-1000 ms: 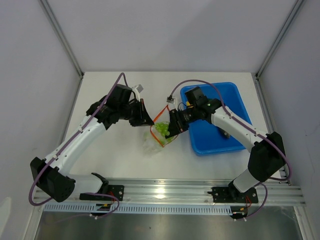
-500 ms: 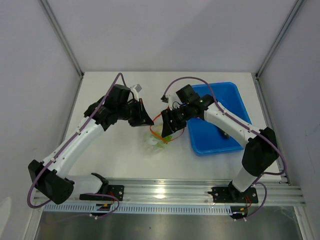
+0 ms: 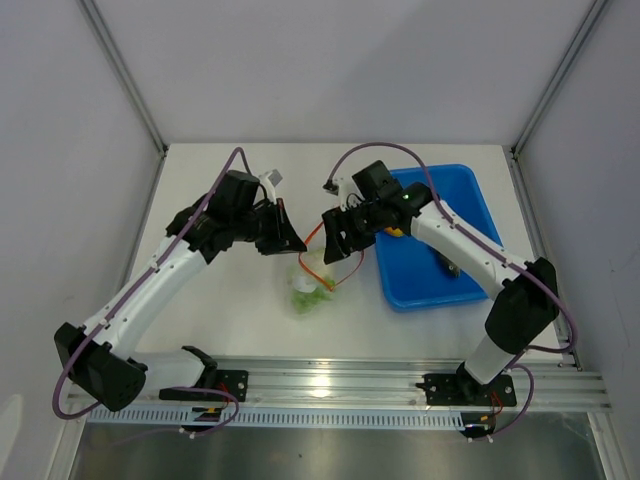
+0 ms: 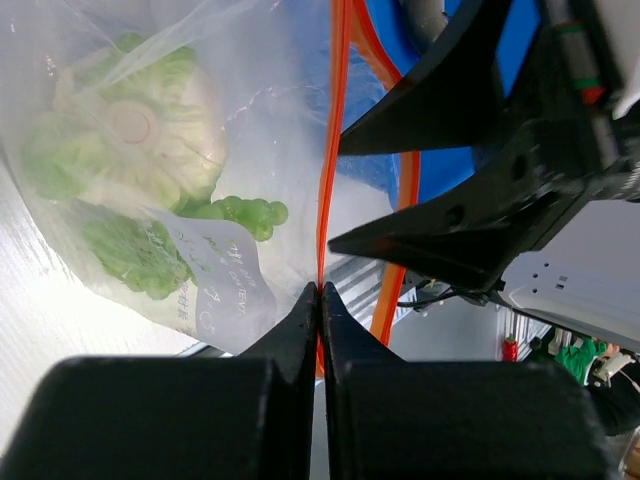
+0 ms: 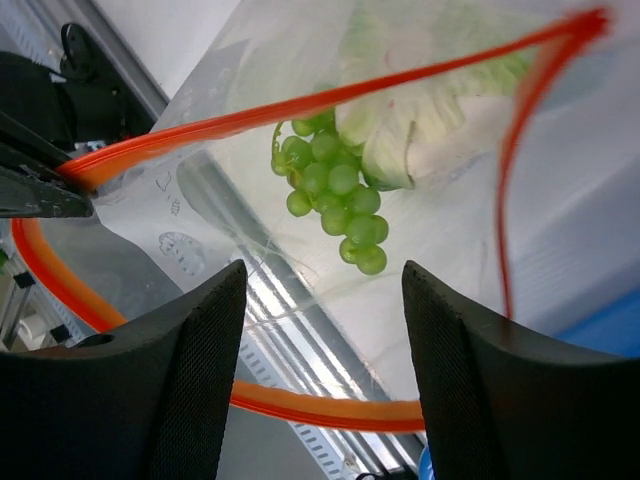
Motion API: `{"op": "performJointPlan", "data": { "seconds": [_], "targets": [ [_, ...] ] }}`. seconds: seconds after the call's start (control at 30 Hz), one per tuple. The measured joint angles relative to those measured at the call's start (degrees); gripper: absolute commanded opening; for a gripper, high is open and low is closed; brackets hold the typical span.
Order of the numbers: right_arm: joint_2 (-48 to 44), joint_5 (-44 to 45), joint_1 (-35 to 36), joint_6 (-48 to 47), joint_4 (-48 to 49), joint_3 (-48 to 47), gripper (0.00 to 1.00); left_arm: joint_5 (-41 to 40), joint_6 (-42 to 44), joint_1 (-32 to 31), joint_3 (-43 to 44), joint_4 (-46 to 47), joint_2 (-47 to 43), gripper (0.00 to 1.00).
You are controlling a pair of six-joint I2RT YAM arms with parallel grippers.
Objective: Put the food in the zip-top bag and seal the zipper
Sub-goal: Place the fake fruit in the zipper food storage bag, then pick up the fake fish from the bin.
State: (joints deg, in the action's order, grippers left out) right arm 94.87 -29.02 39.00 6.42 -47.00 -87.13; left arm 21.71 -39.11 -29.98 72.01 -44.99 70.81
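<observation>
The zip-top bag (image 3: pixel 309 288) hangs clear and crinkly between the two arms, with its mouth gaping. My left gripper (image 3: pixel 296 243) is shut on one side of the orange-red zipper (image 4: pixel 330 150); its jaws (image 4: pixel 320 292) pinch the strip. Inside the bag lie green food pieces: a leafy piece (image 4: pixel 130 130) and a grape bunch (image 5: pixel 335 190). My right gripper (image 5: pixel 322 300) stands open just above the bag's mouth, nothing gripped. The other zipper side (image 5: pixel 330 410) runs loose across the gap between its fingers.
The blue tray (image 3: pixel 470 200) sits right of the bag under the right arm, holding a small yellow-orange piece (image 3: pixel 396 232) and a dark grey piece (image 3: pixel 450 268). The aluminium rail (image 3: pixel 330 385) runs along the near table edge.
My right gripper has opened and shifted a little sideways at the bag's mouth. The green food it carried now lies low in the bag, which hangs lower. The left gripper keeps its pinch.
</observation>
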Motion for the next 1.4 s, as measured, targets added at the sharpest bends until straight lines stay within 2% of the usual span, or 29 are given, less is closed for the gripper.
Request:
{"op": "performJointPlan", "data": {
  "seconds": [0.23, 0.33, 0.43, 0.47, 0.5, 0.53, 0.73, 0.97, 1.4],
  "targets": [
    [-4.98, 6.69, -5.62, 4.13, 0.28, -1.62, 0.67, 0.02, -0.02, 0.0, -0.48, -0.09, -0.11, 0.01],
    [-8.11, 9.88, -11.5, 6.91, 0.76, -1.6, 0.8, 0.02, -0.02, 0.0, -1.07, 0.11, -0.33, 0.01],
    [-10.6, 14.67, -18.82, 9.38, 1.46, -0.96, 0.84, 0.09, -0.02, 0.0, -1.88, 0.28, -0.46, 0.01],
    [-10.95, 16.74, -20.61, 9.77, 1.49, -0.63, 0.92, 0.13, -0.02, 0.0, -1.99, 0.28, -0.46, 0.01],
    [-11.13, 19.17, -21.66, 10.23, 1.46, -0.22, 0.94, 0.15, 0.0, 0.0, -2.14, 0.33, -0.46, 0.01],
    [-11.17, 21.49, -22.47, 10.78, 1.36, 0.33, 0.99, 0.17, 0.0, 0.0, -2.19, 0.31, -0.46, 0.0],
    [-10.23, 32.11, -26.73, 14.01, 0.96, 6.51, 1.0, 0.52, 0.09, 0.0, -2.27, 0.33, -0.48, 0.01],
    [-1.66, 39.56, -31.28, 16.11, 0.76, 10.16, 0.99, 1.03, 0.44, 0.0, -2.25, 0.22, -0.44, 0.01],
    [5.05, 40.13, -33.68, 16.33, 1.77, 16.39, 0.98, 1.05, 1.66, 0.04, -1.6, -1.22, 0.31, 0.01]
  ]
}}
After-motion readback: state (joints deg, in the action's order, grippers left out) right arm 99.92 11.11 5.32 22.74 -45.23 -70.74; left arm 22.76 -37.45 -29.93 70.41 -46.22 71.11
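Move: The fish lies in the blue bin about 30 cm to the right of the right hand, some 11 cm farther out and 18 cm lower. The yellow pepper is about 15 cm right and 18 ahead of that hand, the cucumber 21 right and 22 ahead, both nearly as low; the bag's mouth is right at its fingertips. From the left hand the fish is roughly 38 cm right, 12 ahead and 22 below. The fish in the bin draws the right hand, which leaves the bag's mouth rising rightward and forward, then sinks over the bin: about 30 cm right and 14 lower in all, drawing back a little at the end. It swings some 65 degrees clockwise and tips to point down, the part-open fingers spreading fully astride the fish's head end. The left hand keeps its pinch on the bag's rim, easing slightly down. ##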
